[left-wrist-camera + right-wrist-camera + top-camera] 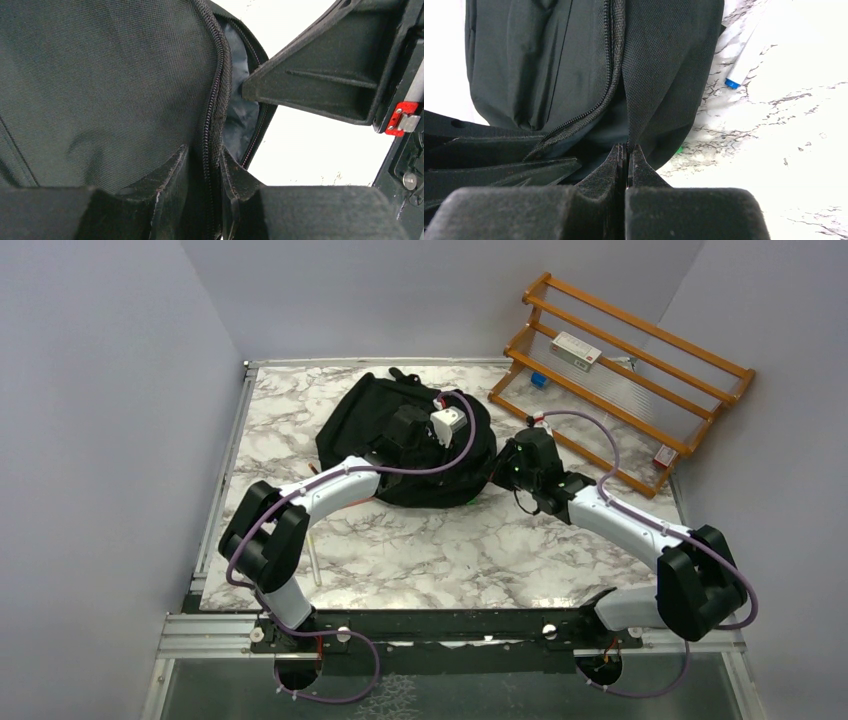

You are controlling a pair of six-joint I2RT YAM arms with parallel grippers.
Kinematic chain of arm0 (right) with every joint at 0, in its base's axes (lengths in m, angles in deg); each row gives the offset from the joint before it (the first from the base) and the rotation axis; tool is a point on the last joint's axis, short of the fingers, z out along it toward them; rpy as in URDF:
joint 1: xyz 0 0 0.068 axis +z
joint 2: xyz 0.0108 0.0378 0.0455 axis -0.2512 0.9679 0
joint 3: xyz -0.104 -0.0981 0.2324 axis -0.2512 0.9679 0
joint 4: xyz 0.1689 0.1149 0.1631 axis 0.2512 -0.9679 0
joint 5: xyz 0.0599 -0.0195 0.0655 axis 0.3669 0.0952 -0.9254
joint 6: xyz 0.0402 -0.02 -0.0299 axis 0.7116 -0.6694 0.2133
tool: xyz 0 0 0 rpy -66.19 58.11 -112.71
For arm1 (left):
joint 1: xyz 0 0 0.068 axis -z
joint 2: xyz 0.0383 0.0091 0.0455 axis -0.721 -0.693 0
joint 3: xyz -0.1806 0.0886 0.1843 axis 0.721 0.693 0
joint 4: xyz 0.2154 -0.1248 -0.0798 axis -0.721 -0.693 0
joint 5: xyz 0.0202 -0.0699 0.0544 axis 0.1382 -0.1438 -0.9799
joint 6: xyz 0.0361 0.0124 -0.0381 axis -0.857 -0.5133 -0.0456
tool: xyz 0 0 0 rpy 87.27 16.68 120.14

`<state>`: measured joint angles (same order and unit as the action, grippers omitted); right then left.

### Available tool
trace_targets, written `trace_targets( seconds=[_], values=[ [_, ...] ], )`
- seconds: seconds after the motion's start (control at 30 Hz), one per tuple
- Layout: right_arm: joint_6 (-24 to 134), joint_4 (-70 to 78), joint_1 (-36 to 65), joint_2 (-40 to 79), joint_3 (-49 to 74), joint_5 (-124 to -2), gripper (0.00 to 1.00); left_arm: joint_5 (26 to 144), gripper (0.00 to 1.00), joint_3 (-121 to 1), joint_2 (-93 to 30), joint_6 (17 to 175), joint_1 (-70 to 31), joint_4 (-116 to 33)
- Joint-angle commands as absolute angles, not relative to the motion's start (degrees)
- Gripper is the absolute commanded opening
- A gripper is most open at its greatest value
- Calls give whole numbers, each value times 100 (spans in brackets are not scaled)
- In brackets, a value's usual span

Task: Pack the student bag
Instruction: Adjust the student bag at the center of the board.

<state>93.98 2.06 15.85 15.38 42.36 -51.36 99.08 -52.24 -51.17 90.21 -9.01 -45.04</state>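
Note:
The student bag (365, 420) is a large black fabric backpack lying at the back middle of the marble table (420, 550). My left gripper (410, 430) hangs over its top. In the left wrist view its jaws (204, 150) stand slightly apart, open, with the bag's zipper edge (212, 100) running between them and grey lining (240, 115) showing in the opening. My right gripper (505, 468) is at the bag's right edge. In the right wrist view it (627, 146) is shut on a black fabric flap (659, 75) of the bag, beside the unzipped seam (611, 60).
A wooden rack (625, 370) leans at the back right, holding a white box (575, 350) and a small blue item (538, 380). A white pen (314, 565) lies near the left arm. A white marker with a blue cap (744, 60) lies by the bag. Grey walls enclose the table.

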Motion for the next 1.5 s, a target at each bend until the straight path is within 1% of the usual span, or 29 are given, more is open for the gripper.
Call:
trace_targets(
  seconds=[0.0, 0.07, 0.17, 0.3, 0.43, 0.5, 0.6, 0.73, 0.77, 0.87, 0.9, 0.97, 1.27, 1.37, 1.47],
  values=[
    [9388, 297, 1543, 1278, 4282, -4644, 1, 10107, 28, -5117, -5143, 9008, -866, -4412],
    [9401, 260, 1543, 1216, 4309, -4515, 0, 10114, 31, -5079, -5119, 8997, -863, -4429],
    [9406, 276, 1535, 1119, 4364, -4427, 0, 10127, 40, -5051, -5081, 9014, -854, -4492],
    [9359, 312, 1534, 1117, 4371, -4486, 1, 10200, 50, -4971, -4989, 9045, -857, -4487],
    [9327, 377, 1526, 1184, 4368, -4599, 1, 10289, 53, -5012, -5003, 9099, -857, -4491],
    [9310, 380, 1526, 1200, 4364, -4643, 0, 10340, 61, -5076, -4974, 9187, -857, -4458],
    [9283, 327, 1525, 1202, 4365, -4581, 1, 10379, 66, -5259, -4914, 9318, -857, -4416],
    [9179, 246, 1525, 1143, 4344, -4426, 1, 10357, 78, -5446, -4798, 9443, -867, -4390],
    [9128, 242, 1525, 1132, 4347, -4384, 1, 10303, 80, -5458, -4775, 9463, -883, -4324],
    [8963, 127, 1525, 1143, 4258, -4267, 4, 10009, 80, -5537, -4814, 9632, -961, -4172],
    [8891, 52, 1525, 1138, 4200, -4226, 7, 9900, 80, -5587, -4857, 9709, -1004, -4182],
    [8724, -89, 1525, 1121, 4079, -4157, 18, 9715, 80, -5636, -4912, 9845, -1107, -4184],
    [7665, -622, 1469, 1295, 3314, -3858, 40, 9547, 79, -5332, -4869, 10091, -1383, -4008],
    [7317, -894, 1401, 1640, 2854, -3966, 44, 9594, 79, -5259, -4853, 10078, -1396, -4046],
    [7030, -1173, 1316, 2081, 2352, -4163, 46, 9581, 79, -5157, -4753, 10053, -1397, -4065]
  ],
)
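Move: The student bag's middle lies about 5 cm ahead and 10 cm left of the left hand, some 5 cm lower, with the zip edge still between its part-open fingers. From the right hand the bag's middle is roughly 7 cm ahead and 18 cm left, also 5 cm lower; its shut fingers pinch the right edge. The blue-capped marker lies about 8 cm ahead and 4 cm right of the right hand, and a green cap some 4 cm back and 4 cm left, both about 9 cm below. The left hand opens wide and lets go of the zip edge while easing about 1 cm back and down, then lifts and swings some 5 cm forward and a little left over the flap, turning about 10 degrees counter-clockwise. The right hand keeps its pinch while drawing the bag's edge about 2 cm to the right, then opens halfway and comes free, rising some 6 cm and going forward and farther right as the wrist rolls about 20 degrees with its right side coming up. ##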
